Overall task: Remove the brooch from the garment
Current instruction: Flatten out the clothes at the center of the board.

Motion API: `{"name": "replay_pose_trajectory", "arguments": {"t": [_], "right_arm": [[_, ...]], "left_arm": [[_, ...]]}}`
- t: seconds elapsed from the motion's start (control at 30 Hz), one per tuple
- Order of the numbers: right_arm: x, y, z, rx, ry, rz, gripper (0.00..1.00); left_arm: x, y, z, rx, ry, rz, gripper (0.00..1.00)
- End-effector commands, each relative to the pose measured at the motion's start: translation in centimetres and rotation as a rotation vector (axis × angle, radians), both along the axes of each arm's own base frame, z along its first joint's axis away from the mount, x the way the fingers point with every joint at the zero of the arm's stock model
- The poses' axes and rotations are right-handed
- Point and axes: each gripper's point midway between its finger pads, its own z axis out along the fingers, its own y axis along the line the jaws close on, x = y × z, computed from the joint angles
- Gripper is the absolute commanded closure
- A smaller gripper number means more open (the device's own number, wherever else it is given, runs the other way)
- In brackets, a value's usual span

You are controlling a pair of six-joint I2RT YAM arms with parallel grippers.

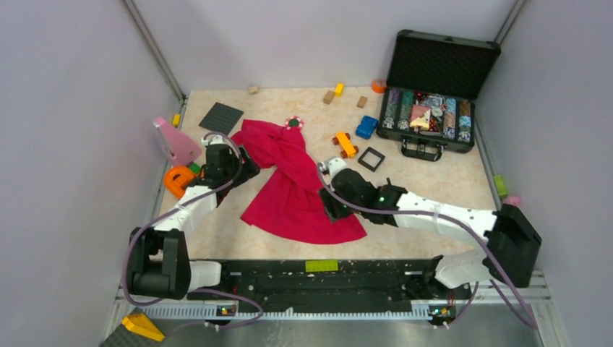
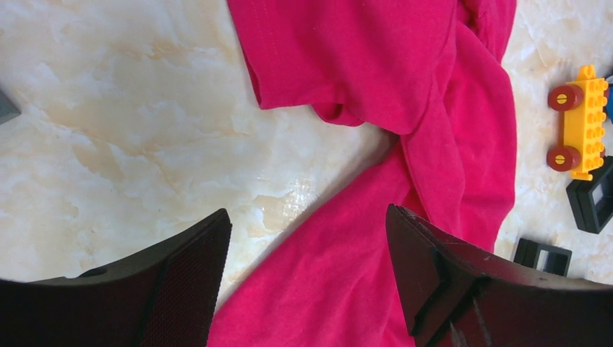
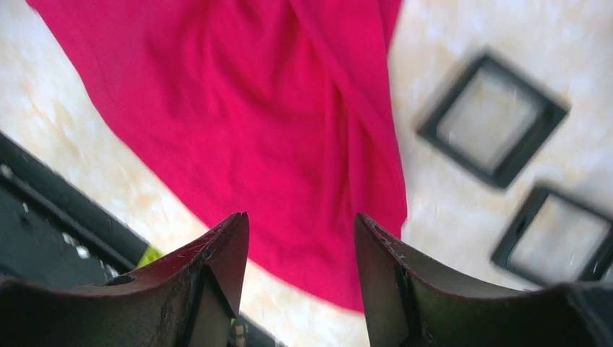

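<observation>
The garment is a magenta dress lying crumpled in the middle of the table. The brooch, a small pink-and-white flower disc with a dark centre, sits at the dress's far end. My left gripper is at the dress's left edge, open, and in the left wrist view its jaws hover over the cloth with nothing between them. My right gripper is over the dress's lower right hem. It too stands open above the fabric and holds nothing. Neither wrist view shows the brooch.
An open black case of chips stands at the back right. A yellow toy car, a blue car and a black square frame lie right of the dress. A grey baseplate, a pink piece and an orange ring toy are on the left.
</observation>
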Motion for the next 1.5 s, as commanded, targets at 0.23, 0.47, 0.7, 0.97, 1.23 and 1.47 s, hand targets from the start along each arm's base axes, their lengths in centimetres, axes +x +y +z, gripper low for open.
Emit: {"name": "replay_pose_trajectory", "arguments": {"t": [0.23,0.47,0.7,0.97,1.23,1.47], "right_arm": [[10.4,12.4,3.4,-0.004,-0.311,0.13,0.47],[15.6,15.4,0.0,-0.024,-0.354,0.053,0.47],[17.3,15.9,-0.7,-0.061,-0.377,0.021,0.73],[13.7,16.1,5.8,0.116,-0.329,0.112,1.0],[8.4,13.4,14.9,0.34,-0.163,0.251,1.0],[6.5,10.6,18.7,0.517,-0.027,0.29,1.0]], "left_arm": [[1.3,2.0,2.1,0.045,-0.097,0.086,0.19],[0.5,3.4,2.2,0.063,-0.13,0.172,0.17],[0.5,3.1,1.2,0.055,-0.106,0.158,0.18],[0.6,1.6,2.0,0.035,-0.149,0.057,0.19],[-1.3,-1.9,6.4,-0.004,-0.418,-0.174,0.15],[-5.1,-6.4,10.5,0.049,-0.555,-0.324,0.18]]}}
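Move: The right hand, jaws half open, is going for the folded-over middle of the garment, about 15 cm ahead, 14 cm to its left and some 7 cm below. Seen from that hand, the brooch lies roughly 36 cm ahead and 15 cm left, the yellow car 28 cm ahead and 3 cm right, and the nearest black frame 13 cm ahead and 4 cm right. From the left hand the same fold is about 2 cm ahead, 11 cm right and 7 cm down. The right hand sweeps about 15 cm forward and just as far to its left over the garment, rising slightly before it dips, shuts its fingers on the fold in the middle, then hauls the pinched cloth up some 20 cm while drawing back about 5 cm and a little to the right, its left side rolling up some 25 degrees. The left hand stays open and holds nothing, shifting a few centimetres left and then back rightward before it rises about 6 cm near the end, easing back and tipping its fingers upward. ##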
